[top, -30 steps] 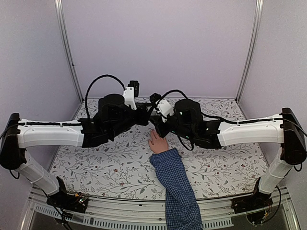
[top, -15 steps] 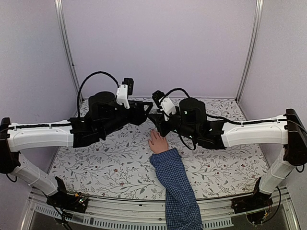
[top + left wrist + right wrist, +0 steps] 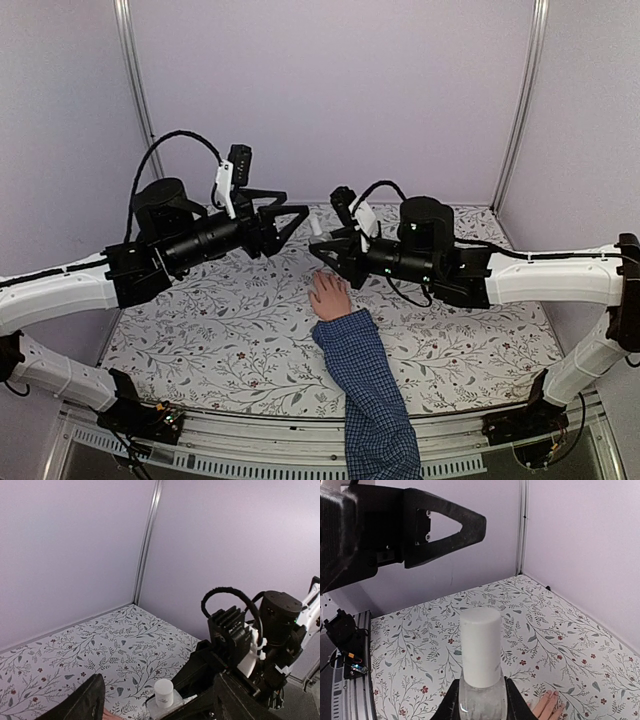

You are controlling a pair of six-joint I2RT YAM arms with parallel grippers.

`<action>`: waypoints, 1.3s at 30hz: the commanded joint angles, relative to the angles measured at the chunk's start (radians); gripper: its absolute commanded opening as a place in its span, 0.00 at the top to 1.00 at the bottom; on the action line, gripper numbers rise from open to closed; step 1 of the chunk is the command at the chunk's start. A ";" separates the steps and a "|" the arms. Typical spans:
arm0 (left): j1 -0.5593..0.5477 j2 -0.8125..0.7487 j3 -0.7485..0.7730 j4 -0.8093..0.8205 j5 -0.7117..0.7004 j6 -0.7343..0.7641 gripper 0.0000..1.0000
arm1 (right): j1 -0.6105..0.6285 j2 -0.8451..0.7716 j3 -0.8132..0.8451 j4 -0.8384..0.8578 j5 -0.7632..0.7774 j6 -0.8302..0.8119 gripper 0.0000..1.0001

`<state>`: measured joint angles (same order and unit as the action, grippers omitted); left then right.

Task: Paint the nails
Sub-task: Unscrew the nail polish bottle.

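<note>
A small pale hand [image 3: 328, 297] lies on the floral table, ending a blue checked sleeve [image 3: 368, 385]. Its fingertip nails [image 3: 550, 693] show at the bottom of the right wrist view. My right gripper [image 3: 322, 248] is shut on a clear nail polish bottle [image 3: 481, 700] with a white cap [image 3: 480, 647], held upright just beyond the hand. My left gripper [image 3: 290, 225] hangs open to the left of the bottle, apart from it, with nothing between its fingers [image 3: 85, 700]. In the left wrist view the bottle [image 3: 164, 695] sits low between the fingers.
The floral tablecloth [image 3: 220, 330] covers the table. Lilac walls with metal corner posts [image 3: 140, 110] close in the back and sides. Both arms reach over the middle of the table, and the left gripper [image 3: 445, 527] looms over the bottle in the right wrist view.
My left gripper has opened and drawn back up and to the left, away from the bottle. The right gripper has shifted slightly right, still holding the bottle. The hand has not moved.
</note>
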<state>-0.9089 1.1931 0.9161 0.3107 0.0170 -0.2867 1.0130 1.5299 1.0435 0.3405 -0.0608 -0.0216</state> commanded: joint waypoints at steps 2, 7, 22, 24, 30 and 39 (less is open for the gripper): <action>0.025 -0.073 -0.014 0.002 0.260 0.145 0.23 | -0.010 -0.079 -0.005 -0.020 -0.272 -0.017 1.00; 0.027 -0.132 -0.050 0.003 0.478 0.267 0.22 | -0.011 -0.095 0.018 -0.063 -0.501 -0.030 1.00; 0.011 -0.105 -0.085 0.107 0.820 0.320 0.45 | -0.010 -0.027 0.116 -0.119 -0.929 -0.038 1.00; 0.005 -0.094 -0.081 0.114 0.822 0.320 0.48 | -0.010 -0.019 0.124 -0.123 -0.946 -0.036 1.00; -0.023 -0.059 -0.060 0.107 0.828 0.338 0.54 | -0.011 0.011 0.159 -0.154 -0.979 -0.035 1.00; -0.047 -0.038 -0.052 0.108 0.831 0.337 0.70 | -0.011 0.024 0.164 -0.161 -0.993 -0.034 1.00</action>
<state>-0.9401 1.1484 0.8383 0.4049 0.8352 0.0444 1.0065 1.5471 1.1790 0.1806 -1.0302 -0.0635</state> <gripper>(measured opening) 0.324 0.214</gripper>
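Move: The white cap of the nail polish bottle stands some 5 cm to the right of the left gripper, 4 cm below and barely 1 cm ahead. The right gripper already holds the bottle body; from its hand point the cap is about 4 cm above, 1 cm left and 1 cm ahead. The person's hand lies on the table roughly 27 cm below the right gripper, 6 cm ahead and 2 cm to its right. Draw both grippers back together about 15 cm, swivelling the left clockwise and the right counter-clockwise some 50 degrees so that they face each other, and lift the right, its grip kept on the bottle, a few centimetres. Bring the left fingers around the cap and, from partway back, narrow them from wide to about a third open. ##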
